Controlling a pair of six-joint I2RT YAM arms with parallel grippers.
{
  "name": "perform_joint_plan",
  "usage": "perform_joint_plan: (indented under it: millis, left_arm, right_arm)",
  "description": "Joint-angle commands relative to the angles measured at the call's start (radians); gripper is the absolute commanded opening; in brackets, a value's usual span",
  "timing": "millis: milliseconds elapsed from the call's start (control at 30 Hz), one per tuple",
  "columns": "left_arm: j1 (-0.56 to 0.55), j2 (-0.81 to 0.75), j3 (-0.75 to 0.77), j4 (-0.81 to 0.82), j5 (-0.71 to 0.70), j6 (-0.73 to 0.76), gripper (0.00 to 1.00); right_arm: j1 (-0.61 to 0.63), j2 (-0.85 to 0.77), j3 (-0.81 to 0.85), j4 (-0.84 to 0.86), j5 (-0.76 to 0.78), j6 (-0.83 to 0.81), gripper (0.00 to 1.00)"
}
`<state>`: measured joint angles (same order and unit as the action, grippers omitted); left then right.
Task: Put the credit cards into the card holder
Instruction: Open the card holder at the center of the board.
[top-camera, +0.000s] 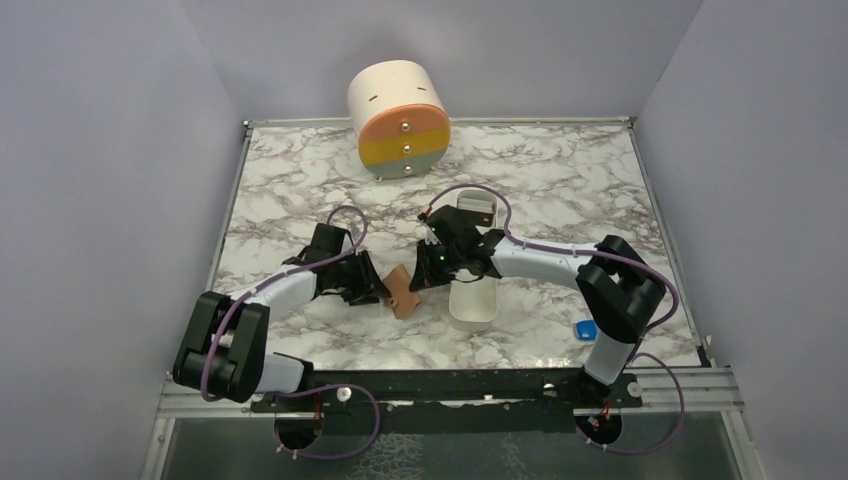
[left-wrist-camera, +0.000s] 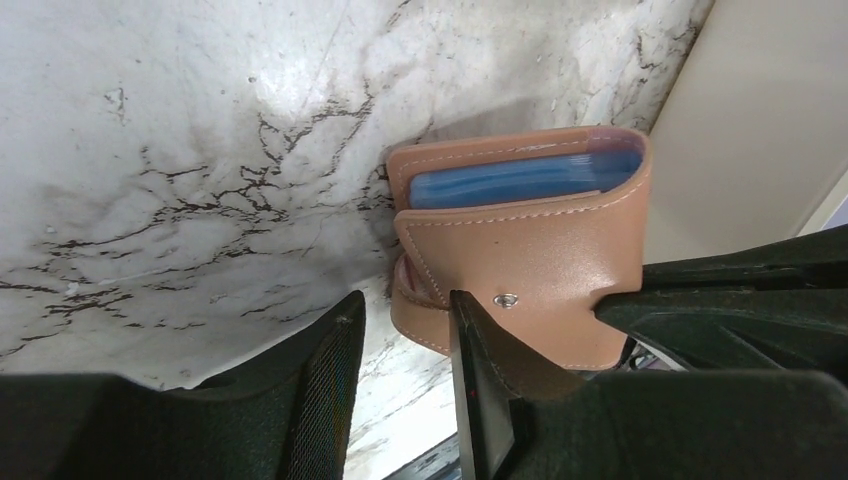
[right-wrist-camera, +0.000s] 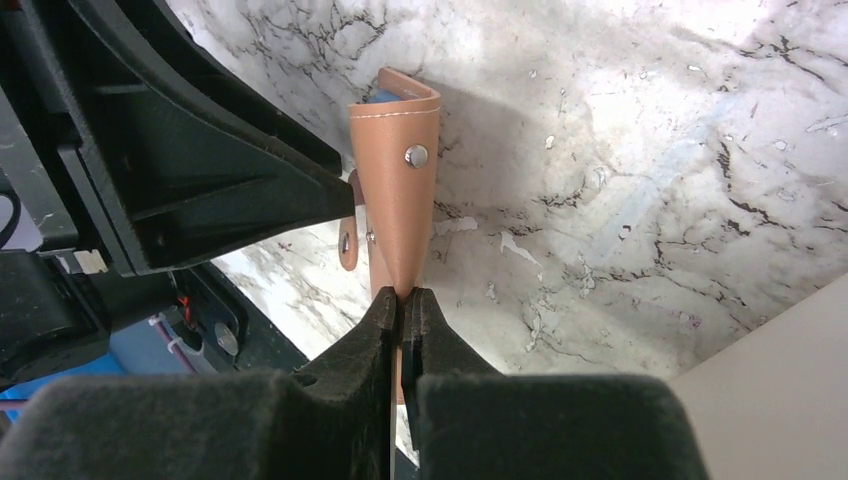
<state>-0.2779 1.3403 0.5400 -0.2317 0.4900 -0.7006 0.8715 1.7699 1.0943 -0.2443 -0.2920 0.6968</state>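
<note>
The tan leather card holder (top-camera: 403, 291) stands on edge on the marble table between my two grippers. In the left wrist view the card holder (left-wrist-camera: 540, 250) shows its snap stud and light-blue layers (left-wrist-camera: 520, 180) inside its fold. Whether those layers are credit cards or lining I cannot tell, and no loose credit cards show. My left gripper (left-wrist-camera: 405, 325) is open. Its right finger (left-wrist-camera: 480, 380) lies against the holder's near face, with the holder's tan end and bare table showing in the gap. My right gripper (right-wrist-camera: 402, 296) is shut on the upper edge of the card holder (right-wrist-camera: 398, 190).
A long white tray (top-camera: 473, 300) lies just right of the holder, under the right arm. A cream cylinder with orange, yellow and grey bands (top-camera: 400, 120) stands at the back. A small blue block (top-camera: 586, 328) sits near the right arm's base. Grey walls enclose the table.
</note>
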Motion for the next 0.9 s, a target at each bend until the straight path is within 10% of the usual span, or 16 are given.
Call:
perform_joint_plan:
  millis: [0,867]
  left_arm:
    - [0.000,0.016,-0.031,0.023,0.025,-0.027,0.39]
    - [-0.081,-0.037,-0.012,-0.020,-0.083,-0.003,0.63]
  right_arm:
    - [0.009,0.020,-0.008,0.039,0.066,0.005,0.01]
    - [0.009,0.037,-0.006,0.054,0.079,0.004,0.01]
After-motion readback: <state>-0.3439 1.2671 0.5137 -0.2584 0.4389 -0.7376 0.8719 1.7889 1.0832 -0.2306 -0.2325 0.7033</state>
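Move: The card holder, folded and unsnapped, has its middle about 3 cm to the left hand's right and 1 cm ahead, roughly level in height, with its loose strap at the left fingertips. From the right hand, which already pinches the holder's right edge, that middle lies some 2 cm left, 1 cm back and 2 cm lower. The white tray's middle is about 11 cm right of the right hand and 6 cm ahead. Left fingers spread as that hand rises about 3 cm and descends again by the strap; right lowers gripped holder. ##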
